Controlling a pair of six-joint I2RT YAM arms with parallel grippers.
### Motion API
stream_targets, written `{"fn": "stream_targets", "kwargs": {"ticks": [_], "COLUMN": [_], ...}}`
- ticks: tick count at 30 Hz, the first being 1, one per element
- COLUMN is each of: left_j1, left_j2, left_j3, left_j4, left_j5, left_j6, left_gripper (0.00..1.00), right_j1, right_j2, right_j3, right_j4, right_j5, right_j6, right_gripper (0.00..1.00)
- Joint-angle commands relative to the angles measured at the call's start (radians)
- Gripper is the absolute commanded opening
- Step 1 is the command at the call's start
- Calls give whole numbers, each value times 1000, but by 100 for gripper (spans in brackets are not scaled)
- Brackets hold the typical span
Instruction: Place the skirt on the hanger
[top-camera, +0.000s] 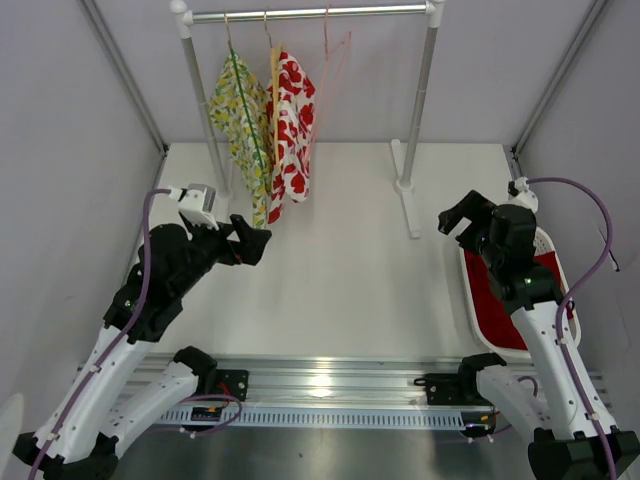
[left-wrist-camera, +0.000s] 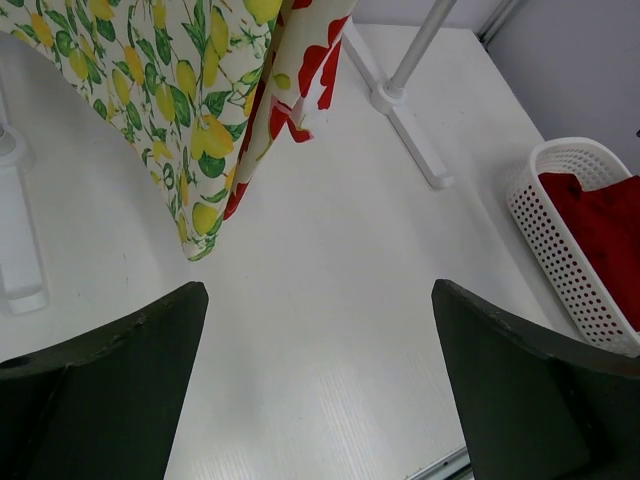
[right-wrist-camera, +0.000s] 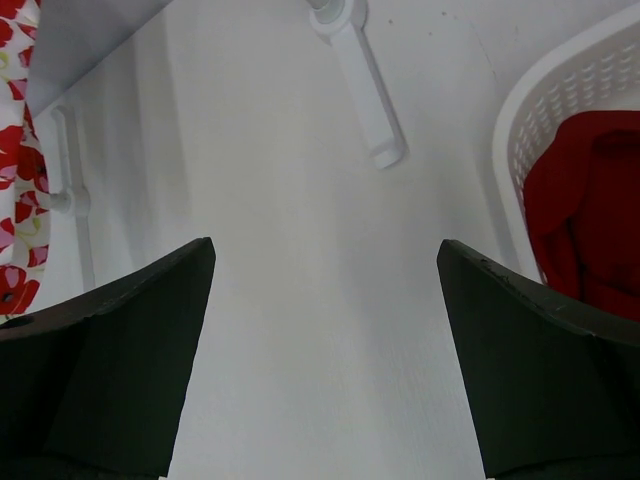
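The deep-red skirt (top-camera: 497, 305) lies bunched in a white basket (top-camera: 470, 300) at the right of the table; it also shows in the left wrist view (left-wrist-camera: 600, 230) and the right wrist view (right-wrist-camera: 580, 215). The pale pink wire hanger (top-camera: 333, 65) hangs bare on the rail (top-camera: 310, 14), right of the two hung garments. My left gripper (top-camera: 256, 240) is open and empty above the table, below the hung garments. My right gripper (top-camera: 462, 217) is open and empty above the table, just left of the basket.
A yellow-green lemon-print garment (top-camera: 240, 120) and a white garment with red flowers (top-camera: 290, 125) hang on the rail at left. The rack's right post (top-camera: 420, 100) and its white foot (top-camera: 409, 200) stand on the table. Grey walls close in both sides.
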Motion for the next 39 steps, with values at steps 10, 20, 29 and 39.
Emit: {"fn": "stream_targets", "kwargs": {"ticks": [10,20,29,39], "left_j1": [-4,-4,-4,-4], "left_j2": [-28,-11,-16,-10], "left_j3": [-1,-53,-61,-67], "left_j4": [-31,24,18,27], "left_j5": [38,167,187,195], "left_j6": [41,-32,-27,-24], "left_gripper": [99,99,99,99], "right_j1": [-3,-265,-411,-574], "right_j2": [84,193,283,424], "right_j3": [107,-68,-139,-217], "right_j4": [-195,-218,-109,38], "right_j5": [158,166,190,172], "right_j6": [-24,16,30,83], "right_gripper": [99,99,99,99]}}
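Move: The red skirt lies in the white basket about 17 cm to the right hand's right, some 9 cm back and roughly 22 cm below. The basket's middle is about 20 cm to this hand's right, 9 cm back and 23 cm below; the right rack foot stands about 15 cm ahead, 8 cm left and 25 cm below. From the left hand the skirt is some 57 cm right, 3 cm back and 27 cm below. Towards the red skirt in the basket the right hand swoops down about 19 cm and right some 17 cm, drawing back a little, its fingers tipping steeply down and swinging clockwise. It passes in over the basket's near side with fingers wide open, ending close over the cloth; contact can't be made out. The empty left hand eases a couple of centimetres down, right and back, turning slightly clockwise, also open. ##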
